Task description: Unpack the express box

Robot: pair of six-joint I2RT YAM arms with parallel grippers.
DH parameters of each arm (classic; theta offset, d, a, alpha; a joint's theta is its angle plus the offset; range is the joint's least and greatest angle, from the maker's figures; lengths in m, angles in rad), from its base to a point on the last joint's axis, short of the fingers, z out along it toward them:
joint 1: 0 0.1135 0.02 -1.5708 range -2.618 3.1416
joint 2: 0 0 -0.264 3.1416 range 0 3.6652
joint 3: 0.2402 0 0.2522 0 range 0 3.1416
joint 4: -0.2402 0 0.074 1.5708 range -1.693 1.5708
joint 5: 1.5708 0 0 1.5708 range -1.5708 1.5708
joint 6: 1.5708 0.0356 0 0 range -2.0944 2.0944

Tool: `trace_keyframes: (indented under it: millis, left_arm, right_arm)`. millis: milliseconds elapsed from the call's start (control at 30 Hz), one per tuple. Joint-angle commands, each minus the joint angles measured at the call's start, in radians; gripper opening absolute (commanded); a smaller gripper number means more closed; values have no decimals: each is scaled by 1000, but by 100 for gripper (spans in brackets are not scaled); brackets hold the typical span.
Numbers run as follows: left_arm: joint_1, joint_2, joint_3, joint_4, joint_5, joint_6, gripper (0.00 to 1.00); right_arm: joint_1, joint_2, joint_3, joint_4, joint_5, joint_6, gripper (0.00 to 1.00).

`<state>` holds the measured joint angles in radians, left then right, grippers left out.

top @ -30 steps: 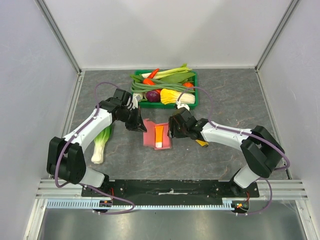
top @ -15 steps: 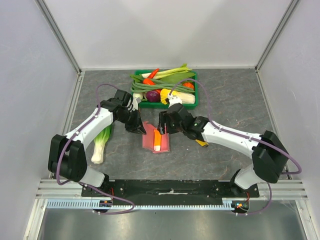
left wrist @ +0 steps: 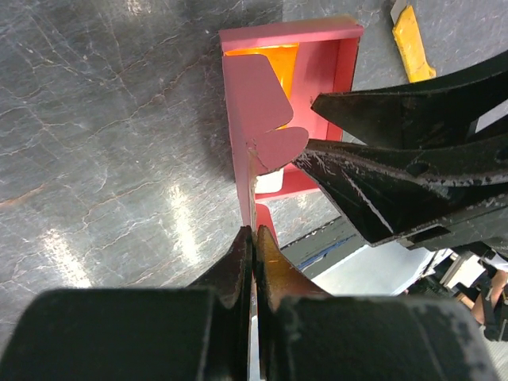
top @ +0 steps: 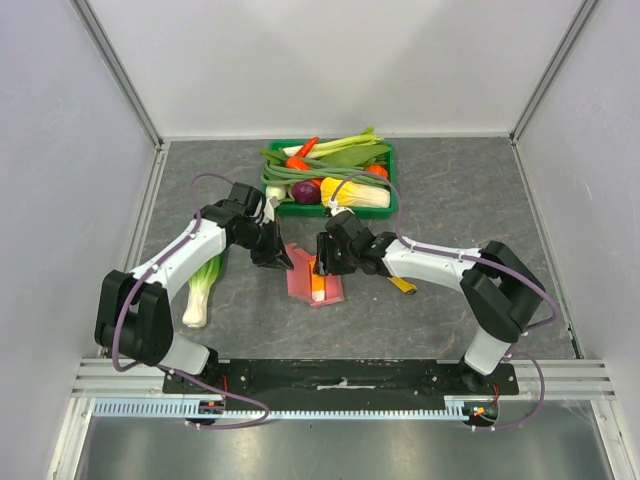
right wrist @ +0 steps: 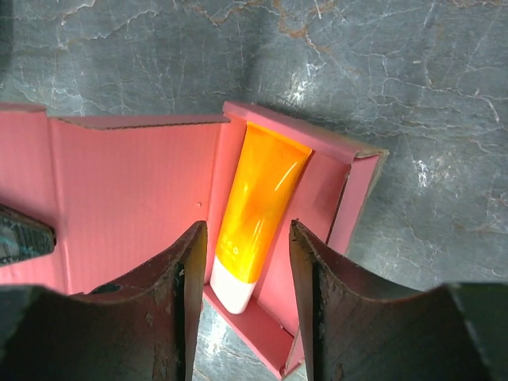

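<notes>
The express box (top: pixel 300 283) lies open on the grey table, pink inside and out, with its lid folded out to the left (right wrist: pixel 127 186). An orange tube with a white end (right wrist: pixel 258 202) rests in the box tray. My left gripper (top: pixel 281 259) is shut on the thin edge of the lid flap (left wrist: pixel 252 178), its fingers (left wrist: pixel 238 262) pressed together on the card. My right gripper (right wrist: pixel 246 238) hangs open just over the tray. Its fingers (right wrist: pixel 186 270) straddle the tube's orange body with a gap on each side.
A green crate (top: pixel 392 207) full of vegetables stands just behind the box. A leek (top: pixel 203 285) lies at the left beside my left arm. A yellow-handled tool (top: pixel 403 285) sits to the right of the box, partly under my right arm.
My right gripper has moved left from the box's right edge to over the tray, and its jaws have narrowed around the tube. The left gripper keeps hold of the lid.
</notes>
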<state>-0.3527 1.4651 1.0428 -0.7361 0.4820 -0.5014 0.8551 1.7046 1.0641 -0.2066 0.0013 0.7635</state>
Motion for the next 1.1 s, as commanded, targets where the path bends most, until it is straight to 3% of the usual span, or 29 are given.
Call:
trace_keyframes:
  millis: [0,400,633,1067]
  left_arm:
    - [4,-51,-27,72,-3,-80,2]
    - [3,-97,-79,110,-14,-124,2]
    - [4,-98,-90,121,-14,-132,2]
    - [4,-95,-87,110,-29,-120,2]
  right_arm:
    - [-19,33,2,82,-78,40,51]
    - [-44,151,68,19,-178,25,53]
    - [-44,154,57,122,-305,-7,48]
    - [-41,170,59,110,-247,-27,15]
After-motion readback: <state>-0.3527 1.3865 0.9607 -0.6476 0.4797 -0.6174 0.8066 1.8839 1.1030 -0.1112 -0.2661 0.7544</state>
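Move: My right hand is open just over the orange tube in the express box: the tube's middle is about 4 cm below, 2 cm to the left and 1 cm back. The pink lid, standing up, is some 5 cm to the left of this hand and 1 cm back; the yellow cutter lies roughly 17 cm to its right and 3 cm back. From my left hand, which already pinches the lid's edge, the tube is about 5 cm right, 3 cm back and 7 cm below. I sink my right hand about 4 cm into the box, then slide nearly 3 cm left towards the lid, swinging the wrist some 15 degrees so the fingers point more leftward. Then I close the half-open fingers across the tube around its middle, pinching it from both sides, while my left hand keeps its pinch on the lid and turns only slightly. ##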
